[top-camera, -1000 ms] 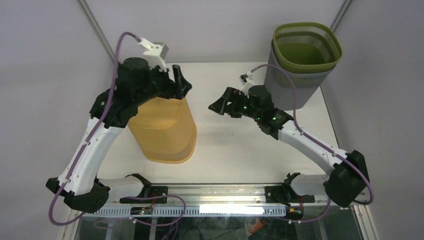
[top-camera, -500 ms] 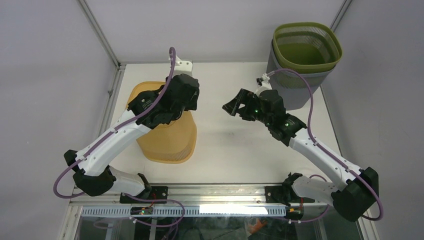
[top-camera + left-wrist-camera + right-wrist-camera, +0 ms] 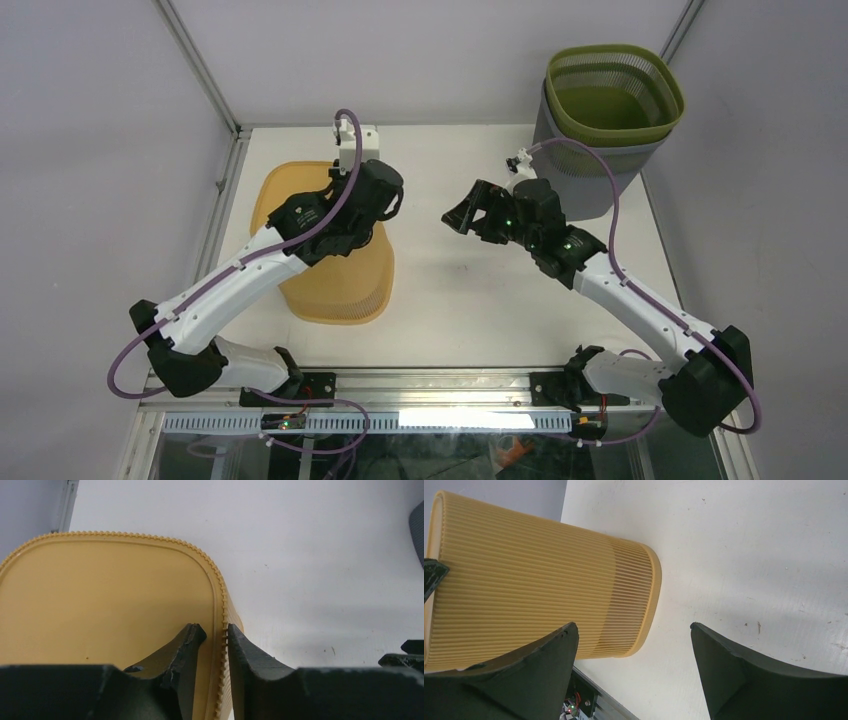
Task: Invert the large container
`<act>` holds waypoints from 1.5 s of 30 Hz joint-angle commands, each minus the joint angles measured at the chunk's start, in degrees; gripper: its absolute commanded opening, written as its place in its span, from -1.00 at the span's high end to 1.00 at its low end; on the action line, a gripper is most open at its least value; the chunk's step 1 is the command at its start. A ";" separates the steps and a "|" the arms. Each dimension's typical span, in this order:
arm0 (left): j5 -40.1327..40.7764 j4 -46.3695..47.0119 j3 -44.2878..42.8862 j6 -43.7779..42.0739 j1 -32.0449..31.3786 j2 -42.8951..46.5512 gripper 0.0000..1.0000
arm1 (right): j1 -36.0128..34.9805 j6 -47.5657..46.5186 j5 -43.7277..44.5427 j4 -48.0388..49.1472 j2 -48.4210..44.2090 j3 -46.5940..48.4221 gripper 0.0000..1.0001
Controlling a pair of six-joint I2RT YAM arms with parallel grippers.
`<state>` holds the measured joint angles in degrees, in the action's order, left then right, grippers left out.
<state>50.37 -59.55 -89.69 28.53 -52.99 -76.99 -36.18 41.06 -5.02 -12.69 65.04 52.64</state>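
Observation:
The large container (image 3: 335, 275) is a ribbed yellow bin standing on the table's left half, wide rim down and flat end up. My left gripper (image 3: 383, 212) reaches down onto its upper right edge. In the left wrist view the jaws of the left gripper (image 3: 216, 630) pinch the beaded edge of the container (image 3: 100, 595), one finger over the flat face and the other on the ribbed outer wall. My right gripper (image 3: 460, 215) hovers open to the container's right, apart from it. The right wrist view shows the right gripper (image 3: 634, 625) wide open over bare table, with the container (image 3: 534, 580) beyond.
A green mesh basket (image 3: 612, 95) sits nested in a grey one (image 3: 580, 175) at the back right corner. The white table (image 3: 480, 300) ends in a metal rail (image 3: 420, 385) at the near edge. Walls and frame posts close the left and back sides.
My left arm lowered to the container's upper right edge, and its jaws closed down on that edge. The right gripper shifted slightly right and stayed open.

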 commanded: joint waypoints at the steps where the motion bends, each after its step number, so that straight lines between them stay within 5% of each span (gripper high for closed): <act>1: -0.57 9.76 4.30 -4.58 4.19 0.61 0.50 | 0.23 -0.13 -0.70 3.72 -0.69 0.43 -0.73; 7: -5.62 23.69 8.55 -16.91 14.69 -0.16 0.49 | 0.23 0.03 -0.50 3.12 -2.19 -0.34 -0.73; 17: -31.15 38.90 8.44 -31.03 34.24 -10.23 0.36 | 0.23 0.09 1.79 1.56 -5.75 -1.98 -0.73; 26: -34.13 32.12 -8.25 -29.03 32.91 -11.60 -0.14 | 0.23 -1.51 1.81 1.55 -3.83 -0.57 -0.73; 33: -28.76 14.62 -12.39 -24.43 27.50 -4.57 -0.15 | 0.23 -3.53 0.87 2.21 -0.48 1.45 -0.74; 39: -31.54 3.42 -6.03 -12.97 20.03 3.81 -0.11 | 0.29 -4.61 0.36 2.67 1.47 2.30 -0.74; 42: -33.27 1.07 -0.01 -5.36 19.36 7.18 -0.25 | 0.30 -5.08 0.37 3.19 2.17 2.14 -0.74; 45: -27.49 -0.69 6.88 0.15 19.41 9.36 -0.33 | 0.32 -5.27 -0.24 3.78 3.01 2.37 -0.74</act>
<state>18.55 -54.59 -89.73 17.76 -33.80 -68.75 -36.18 37.36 -4.75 -12.73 67.35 52.18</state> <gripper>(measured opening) 0.649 0.867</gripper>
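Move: Along the right-hand edge of the upturned orange container, the left fingers already straddle its raised bottom rim; its middle lies about 10 cm to that hand's left, level with it fore and aft, some 15 cm below. The grey container with the green one in it stands about 45 cm right, 20 cm ahead and 12 cm lower. From the right hand, the orange container's middle is some 27 cm left, level fore and aft, and 7 cm lower. Pinching the upturned rim, the left hand shoves the orange container almost level, about 19 cm forward and up to 9 cm left. Then the fingers open and come free, and the hand draws back roughly 18 cm, rising some 5 cm before dipping and turning slightly clockwise, ending near where it set out. ##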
